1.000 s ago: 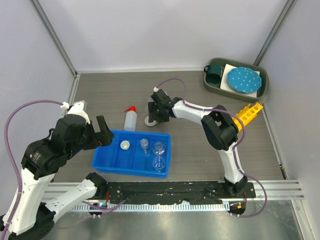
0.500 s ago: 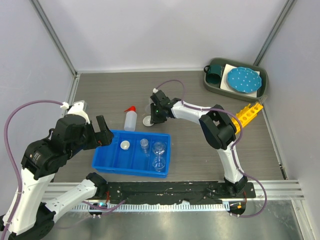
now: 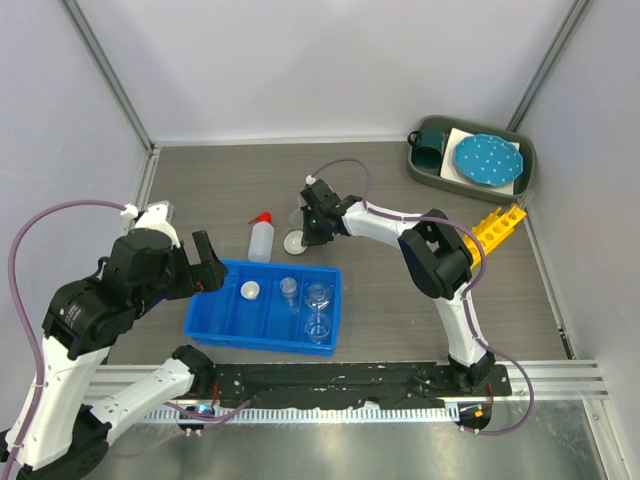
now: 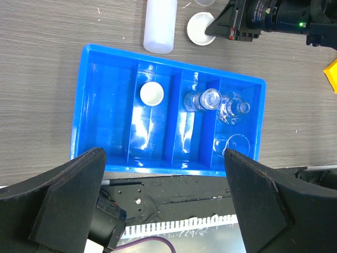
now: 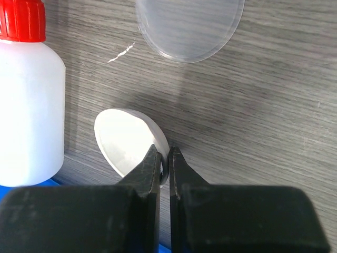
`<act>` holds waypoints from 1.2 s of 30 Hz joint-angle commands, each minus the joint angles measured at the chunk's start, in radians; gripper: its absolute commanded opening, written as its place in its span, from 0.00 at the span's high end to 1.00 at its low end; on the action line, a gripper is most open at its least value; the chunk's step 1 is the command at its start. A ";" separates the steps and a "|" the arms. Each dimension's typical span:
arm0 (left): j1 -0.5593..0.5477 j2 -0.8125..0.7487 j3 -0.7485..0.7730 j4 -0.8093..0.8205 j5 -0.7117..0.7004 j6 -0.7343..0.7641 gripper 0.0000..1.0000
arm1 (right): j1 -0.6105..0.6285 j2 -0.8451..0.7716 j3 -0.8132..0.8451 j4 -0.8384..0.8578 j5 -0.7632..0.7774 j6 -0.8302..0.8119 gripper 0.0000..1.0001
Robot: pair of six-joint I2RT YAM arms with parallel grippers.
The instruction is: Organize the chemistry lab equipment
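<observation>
My right gripper point(image 5: 165, 154) point(image 3: 302, 237) is shut on the rim of a small white round dish point(image 5: 129, 141) point(image 3: 295, 241) point(image 4: 200, 28) lying on the table just beyond the blue tray point(image 3: 205, 312) point(image 4: 113, 71). Left of the dish stands the white squeeze bottle with red nozzle point(image 3: 261, 238) point(image 5: 29, 97) point(image 4: 159, 23). A clear beaker point(image 5: 189, 26) sits just behind the dish. The tray holds another white dish point(image 3: 250, 290) point(image 4: 151, 94), a flask point(image 4: 204, 100), and clear glassware point(image 4: 231, 110). My left gripper point(image 4: 166, 208) point(image 3: 205, 262) hangs open above the tray's left edge, empty. The yellow tube rack point(image 3: 497, 224) lies at the right.
A grey bin point(image 3: 428, 175) at the back right holds a teal mug point(image 3: 432, 146) and a blue white-dotted plate point(image 3: 487, 160). Frame posts and walls bound the table. The black mounting rail point(image 3: 330, 380) runs along the near edge.
The right gripper has shut on the white dish's rim after moving slightly down. The left arm has not moved.
</observation>
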 commanded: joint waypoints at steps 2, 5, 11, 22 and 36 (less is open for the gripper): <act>0.002 0.005 0.030 -0.086 -0.006 0.007 0.00 | 0.001 -0.078 0.018 0.001 0.032 -0.018 0.99; 0.004 0.007 0.027 -0.085 -0.005 0.007 0.00 | 0.001 -0.118 0.009 -0.006 0.037 -0.024 0.99; 0.004 0.001 0.017 -0.077 0.000 0.002 0.00 | 0.001 -0.214 -0.005 -0.029 0.090 -0.040 0.99; 0.004 -0.036 -0.010 -0.076 0.007 -0.012 0.00 | 0.058 -0.346 0.018 -0.133 0.103 -0.096 0.99; 0.004 -0.124 -0.103 -0.051 0.044 -0.042 0.00 | 0.371 -0.297 0.210 -0.368 0.256 -0.222 0.99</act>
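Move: The right hand already pinches the rim of the white dish low on the table; the blue tray's middle lies about 17 cm back and 9 cm left of that hand. In the tray a white cup sits some 13 cm back and 12 cm left of it, a small glass jar about 12 cm back and 4 cm left. The wash bottle stands level with it, 10 cm left. From the left hand, the tray's middle is roughly 3 cm ahead, 6 cm right and 28 cm below. The right hand lifts the pinched dish some 12 cm, then swings it back-left over the blue tray, climbing. ##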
